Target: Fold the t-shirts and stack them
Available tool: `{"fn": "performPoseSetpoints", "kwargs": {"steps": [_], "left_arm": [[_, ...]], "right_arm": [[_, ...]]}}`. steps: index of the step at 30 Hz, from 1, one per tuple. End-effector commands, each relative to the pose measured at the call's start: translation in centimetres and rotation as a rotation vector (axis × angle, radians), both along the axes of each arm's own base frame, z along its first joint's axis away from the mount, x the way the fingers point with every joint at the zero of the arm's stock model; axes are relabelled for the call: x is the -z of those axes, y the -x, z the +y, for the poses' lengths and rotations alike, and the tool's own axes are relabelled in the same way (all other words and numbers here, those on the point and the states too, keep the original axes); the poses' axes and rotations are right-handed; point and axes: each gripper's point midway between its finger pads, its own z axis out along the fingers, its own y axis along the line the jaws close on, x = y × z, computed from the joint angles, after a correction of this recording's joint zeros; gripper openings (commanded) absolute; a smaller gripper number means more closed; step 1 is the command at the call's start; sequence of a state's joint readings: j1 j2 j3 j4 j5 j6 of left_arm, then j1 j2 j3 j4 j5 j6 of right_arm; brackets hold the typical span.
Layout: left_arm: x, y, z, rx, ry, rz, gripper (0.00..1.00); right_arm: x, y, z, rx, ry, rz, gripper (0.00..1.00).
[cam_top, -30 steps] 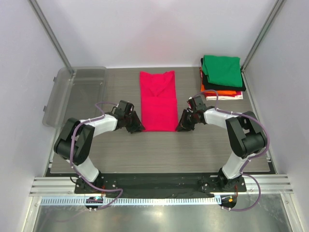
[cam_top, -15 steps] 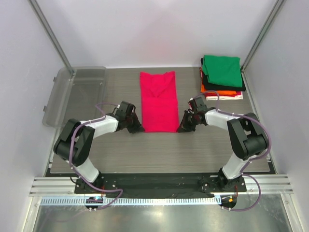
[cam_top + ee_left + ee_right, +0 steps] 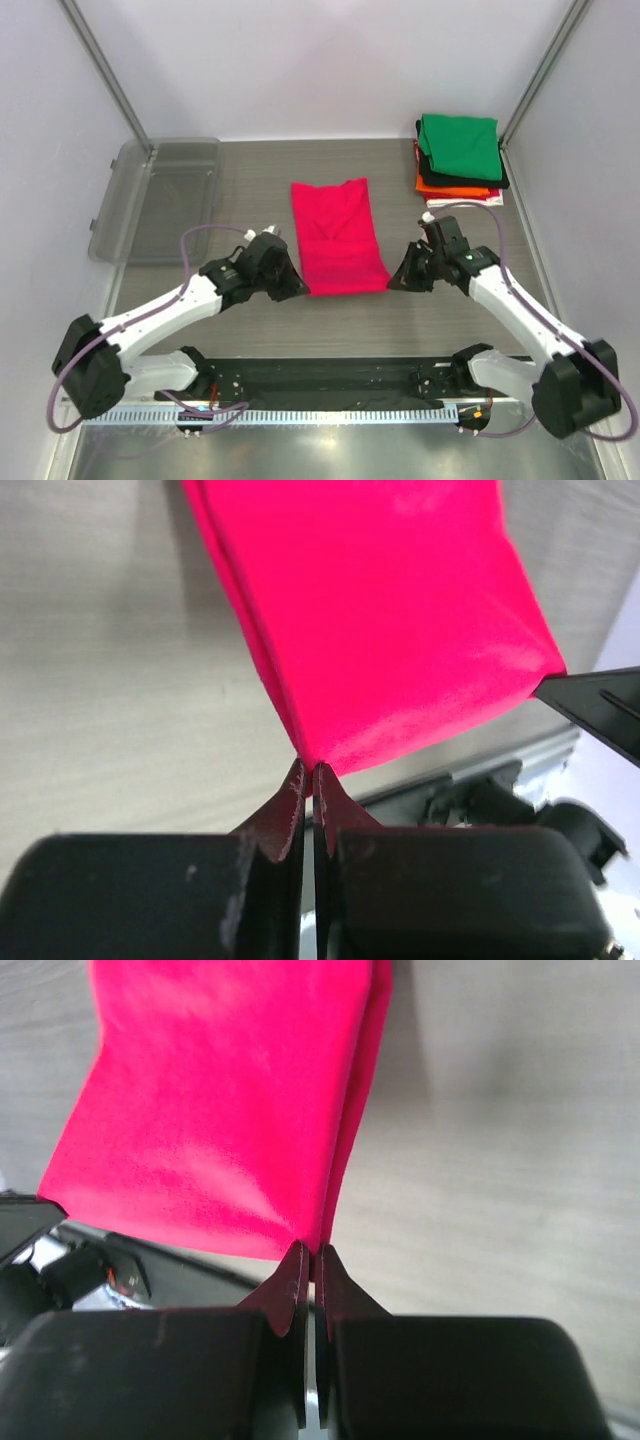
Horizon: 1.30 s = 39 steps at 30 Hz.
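A crimson-pink t-shirt (image 3: 338, 236), folded into a long strip, lies mid-table with its near end lifted. My left gripper (image 3: 298, 288) is shut on the shirt's near left corner (image 3: 312, 762). My right gripper (image 3: 396, 282) is shut on its near right corner (image 3: 318, 1245). The pink cloth (image 3: 380, 620) hangs stretched between the two, above the wood table. A stack of folded t-shirts (image 3: 459, 158), green on top, then black, orange and white, sits at the far right.
A clear plastic tub (image 3: 158, 197) lies at the far left of the table (image 3: 330, 320). White walls and metal posts enclose the back and sides. The black base rail (image 3: 330, 378) runs along the near edge.
Both grippers closed on the shirt's near corners, then lifted and pulled them toward the near edge. Both arms have risen, and the near hem now sits wider.
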State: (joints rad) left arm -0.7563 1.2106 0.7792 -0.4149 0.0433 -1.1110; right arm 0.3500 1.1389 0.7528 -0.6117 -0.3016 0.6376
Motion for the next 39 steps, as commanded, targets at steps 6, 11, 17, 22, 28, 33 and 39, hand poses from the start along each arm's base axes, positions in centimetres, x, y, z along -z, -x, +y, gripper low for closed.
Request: {"fn": "performPoseSetpoints", "kwargs": {"steps": [6, 11, 17, 22, 28, 33, 39], "left_arm": [[-4.0, 5.0, 3.4, -0.075, -0.028, -0.004, 0.0], [-6.0, 5.2, 5.0, -0.099, -0.056, -0.039, 0.0], [-8.4, 2.9, 6.0, -0.13, -0.153, -0.14, 0.0], [-9.5, -0.4, 6.2, -0.149, -0.206, -0.165, 0.0], [-8.8, -5.4, 6.3, -0.169, -0.181, -0.103, 0.0], [-8.4, -9.8, 6.5, -0.171, -0.187, -0.092, 0.0], [-6.1, -14.8, 6.1, -0.168, -0.188, -0.031, 0.0]], "right_arm": [[-3.0, 6.9, -2.5, 0.044, 0.003, 0.05, 0.01], [-6.1, 6.4, -3.2, 0.06, 0.027, -0.016, 0.01], [-8.1, 2.6, -3.6, 0.06, 0.128, -0.062, 0.01], [-9.3, -1.3, -3.4, 0.044, 0.198, -0.1, 0.01], [-8.8, -6.3, -2.6, 0.025, 0.241, -0.085, 0.01], [-9.0, -11.2, -2.5, 0.025, 0.27, -0.103, 0.01], [-6.7, -15.9, -2.9, 0.03, 0.306, -0.056, 0.01]]}}
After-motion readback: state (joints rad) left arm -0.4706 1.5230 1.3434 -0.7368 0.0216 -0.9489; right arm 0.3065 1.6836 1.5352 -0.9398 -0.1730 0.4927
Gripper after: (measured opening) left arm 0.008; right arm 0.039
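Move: The shirt's collar end, where the held hem is headed, lies flat about 29 cm ahead of the left hand, 5 cm to its right and 9 cm below. From the right hand it is some 28 cm ahead, 13 cm left and 9 cm down; the folded stack stands about 34 cm ahead and 19 cm right of this hand. The empty bin is roughly 25 cm ahead and 36 cm left of the left hand. The red shirt's near edge, still pinched at both corners, is first drawn back about 6 cm while rising, then swung forward some 18 cm over the lying part towards the collar end, climbing on and then sinking a little. Both grippers stay shut, each wrist turning about 10 degrees. ##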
